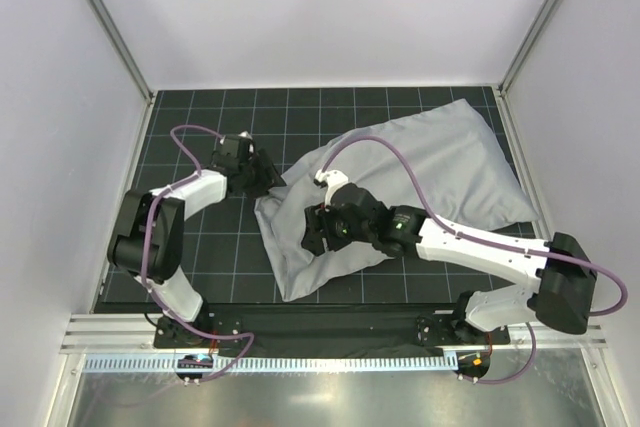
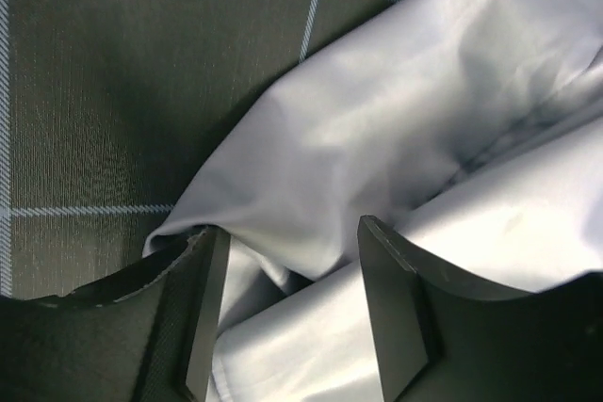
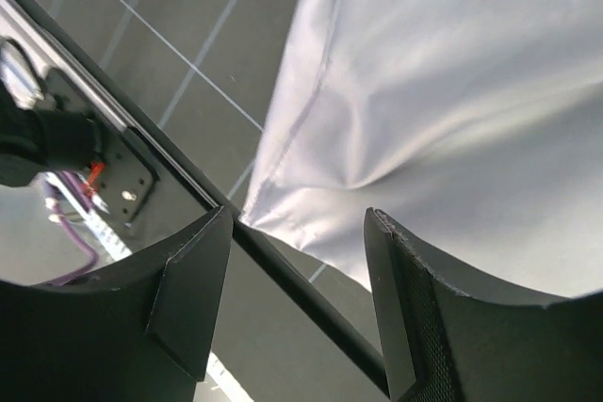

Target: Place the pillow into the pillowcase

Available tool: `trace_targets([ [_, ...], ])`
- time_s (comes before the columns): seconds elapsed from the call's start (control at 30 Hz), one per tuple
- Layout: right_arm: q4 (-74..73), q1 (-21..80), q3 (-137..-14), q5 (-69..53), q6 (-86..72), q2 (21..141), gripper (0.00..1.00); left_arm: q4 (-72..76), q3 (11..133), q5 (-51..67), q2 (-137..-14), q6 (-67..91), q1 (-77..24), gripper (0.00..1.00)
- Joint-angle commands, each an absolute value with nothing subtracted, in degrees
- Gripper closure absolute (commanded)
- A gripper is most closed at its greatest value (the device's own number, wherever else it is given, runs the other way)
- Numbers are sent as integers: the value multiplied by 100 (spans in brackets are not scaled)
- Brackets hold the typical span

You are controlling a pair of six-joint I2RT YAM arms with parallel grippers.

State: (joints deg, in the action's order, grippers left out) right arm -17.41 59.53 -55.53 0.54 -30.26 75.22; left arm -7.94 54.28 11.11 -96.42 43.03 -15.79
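Observation:
The blue-grey pillowcase (image 1: 420, 177) lies wrinkled and puffed on the black grid mat, running from the back right toward the front middle. No cream pillow shows in any view. My left gripper (image 1: 268, 179) is at the pillowcase's left edge. In the left wrist view it (image 2: 292, 233) is open, with folds of the pillowcase (image 2: 377, 110) lying between its jaws. My right gripper (image 1: 315, 239) hangs over the pillowcase's front part. In the right wrist view it (image 3: 298, 218) is open and empty above a hemmed corner of the pillowcase (image 3: 452, 91).
The black grid mat (image 1: 200, 247) is bounded by white walls at the left, back and right. An aluminium rail (image 1: 330, 332) runs along the front edge. The mat's black front edge (image 3: 311, 294) and an arm base plate (image 3: 118, 176) show in the right wrist view.

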Motion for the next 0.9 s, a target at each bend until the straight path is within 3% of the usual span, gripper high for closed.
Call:
trace_targets([
  [0.0, -1600, 6047, -5441, 527, -3146, 7690, 35, -571, 5739, 861, -9764, 4228, -1591, 41],
  [0.13, -1494, 6064, -5212, 755, -3261, 7419, 35, -738, 5915, 1011, -10098, 4254, -1600, 41],
  [0.2, -1538, 6064, -5151, 983, -3287, 7296, 35, -712, 5836, 967, -10134, 4254, -1600, 46],
  [0.23, -1582, 6064, -5150, 1071, -3305, 7234, 35, -712, 5845, 836, -10151, 4245, -1591, 54],
  [0.27, -1678, 6064, -5142, 1142, -3313, 7129, 35, -729, 5845, 739, -10160, 4228, -1591, 76],
  [0.33, -1818, 6064, -5133, 1326, -3331, 7032, 36, -747, 5836, 450, -10116, 4227, -1503, 100],
  [0.5, -2363, 6064, -5089, 2125, -3568, 6760, 37, -598, 5784, 588, -9871, 4517, -933, 100],
  [0.67, -3363, 5968, -5054, 3556, -4295, 6531, 37, 806, 5590, 1949, -10019, 5859, 279, 100],
  [0.8, -3762, 5521, -4870, 3675, -4693, 6302, 37, 2501, 5309, 2443, -10414, 7310, 764, 100],
  [0.87, -3753, 5187, -4660, 3613, -4763, 6083, 38, 2681, 5773, 2496, -10818, 7802, 843, 100],
])
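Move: Just under the left hand, some 2 cm ahead and 3 cm below it, lies the folded edge of the pillowcase's left end. That end's near corner sits about 31 cm back and 5 cm to the right. The right hand, open above the case, has its near long edge roughly 18 cm to the right, 3 cm back and 13 cm below; the near left corner is about 13 cm back and 8 cm left of the right hand, also 13 cm lower. Down about 2 cm and slightly forward, the left hand shuts its fingers on the pillowcase's left-end edge, then drags it left and forward some 15 cm, rising late, its wrist turning about 30 degrees counter-clockwise and rolling left side down. The right hand first dips, then, still open, sweeps right over the case towards its near long edge, turning about 35 degrees clockwise. ##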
